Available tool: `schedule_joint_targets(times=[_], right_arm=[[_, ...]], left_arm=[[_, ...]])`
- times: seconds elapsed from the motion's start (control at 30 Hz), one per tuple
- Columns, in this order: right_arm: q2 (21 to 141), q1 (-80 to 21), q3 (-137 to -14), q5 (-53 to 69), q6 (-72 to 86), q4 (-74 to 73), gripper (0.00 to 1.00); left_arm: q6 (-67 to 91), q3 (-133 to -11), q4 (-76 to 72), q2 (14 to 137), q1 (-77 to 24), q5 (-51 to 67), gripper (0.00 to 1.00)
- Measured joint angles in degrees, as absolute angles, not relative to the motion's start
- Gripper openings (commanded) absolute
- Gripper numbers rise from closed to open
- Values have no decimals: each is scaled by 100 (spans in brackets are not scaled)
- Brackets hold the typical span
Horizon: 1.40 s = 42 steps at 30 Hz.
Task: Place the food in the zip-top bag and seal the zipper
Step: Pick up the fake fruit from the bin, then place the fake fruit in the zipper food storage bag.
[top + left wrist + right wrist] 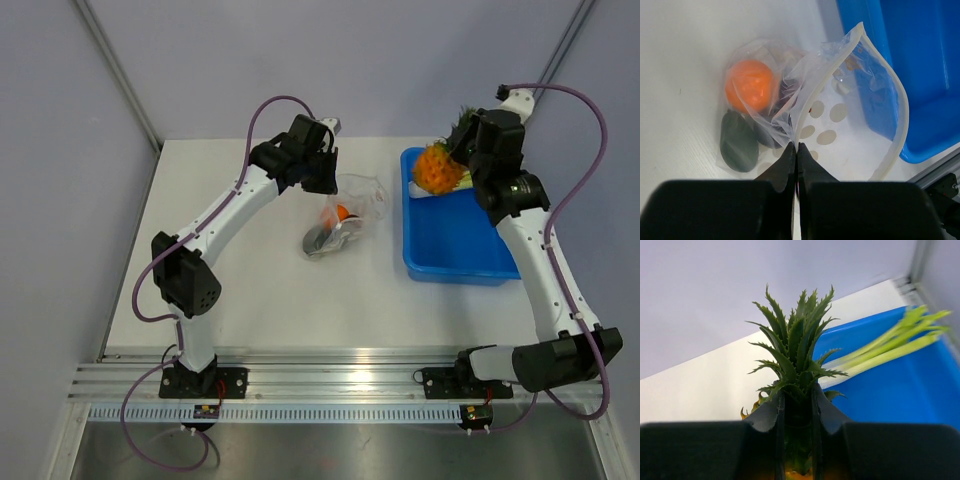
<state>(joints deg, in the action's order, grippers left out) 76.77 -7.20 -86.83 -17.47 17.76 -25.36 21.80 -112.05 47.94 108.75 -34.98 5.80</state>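
The clear zip-top bag [352, 212] lies on the table with its mouth held up. My left gripper [795, 146] is shut on the bag's mouth edge, by the whitish zipper strip [897, 102]. Inside the bag [790, 95] are a small orange piece [751, 85] and dark round pieces [738, 142]. My right gripper [797, 392] is shut on the green leaves [796, 347] of the orange pineapple [436, 167], holding it in the air over the far left corner of the blue bin [452, 235].
A pale green stalk vegetable [895, 347] lies in the blue bin [900, 395] at its far side. The bin stands right of the bag. A metal rail runs along the table's near edge [340, 385].
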Motion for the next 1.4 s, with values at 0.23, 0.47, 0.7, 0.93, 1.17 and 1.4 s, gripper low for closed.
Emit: schedule_joint_targets(times=[0.23, 0.47, 0.7, 0.93, 1.17, 1.4], right_arm=[[7664, -2515, -8442, -2049, 2703, -2390, 0], [8200, -3181, -8433, -2576, 3155, -2086, 0], [8569, -3380, -8197, -3103, 3614, -2093, 0], [8593, -3621, -8053, -3625, 4014, -2617, 0], [8635, -4268, -8097, -4086, 4292, -2980, 0], [8858, -4464, -8016, -4329, 4624, -2989, 0]], left_arm=[[2099, -11201, 4803, 10873, -3498, 580, 0], [2104, -11080, 4792, 10842, -3498, 607, 0], [2134, -11052, 4779, 10822, -3498, 757, 0], [2281, -11045, 4683, 10816, -3472, 1140, 0], [2528, -11041, 4545, 10816, -3404, 1422, 0], [2628, -11041, 4532, 10816, -3393, 1487, 0]])
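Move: The right hand already holds the pineapple by its leafy crown, high over the bin; the bag's open mouth lies about 21 cm to its left, 6 cm nearer the base and 16 cm lower. The orange ball inside the bag is some 24 cm left, 6 cm back and 32 cm down, while the bin's middle lies roughly 6 cm back, 1 cm right and 34 cm below. For the left hand, pinching the rim, the mouth is about 6 cm right, 1 cm back and 2 cm below. Keeping its grip on the pineapple's crown, the right hand swings quickly left off the bin by some 18 cm, then sinks and edges farther left and slightly back until it is about 21 cm left and 13 cm lower, tipping some 10 degrees downward and bringing the fruit's body into the bag's mouth beside the left gripper. The left hand keeps the rim pinched in its shut fingers, easing about 2 cm to the right and back and rolling slightly, its left side going down. ##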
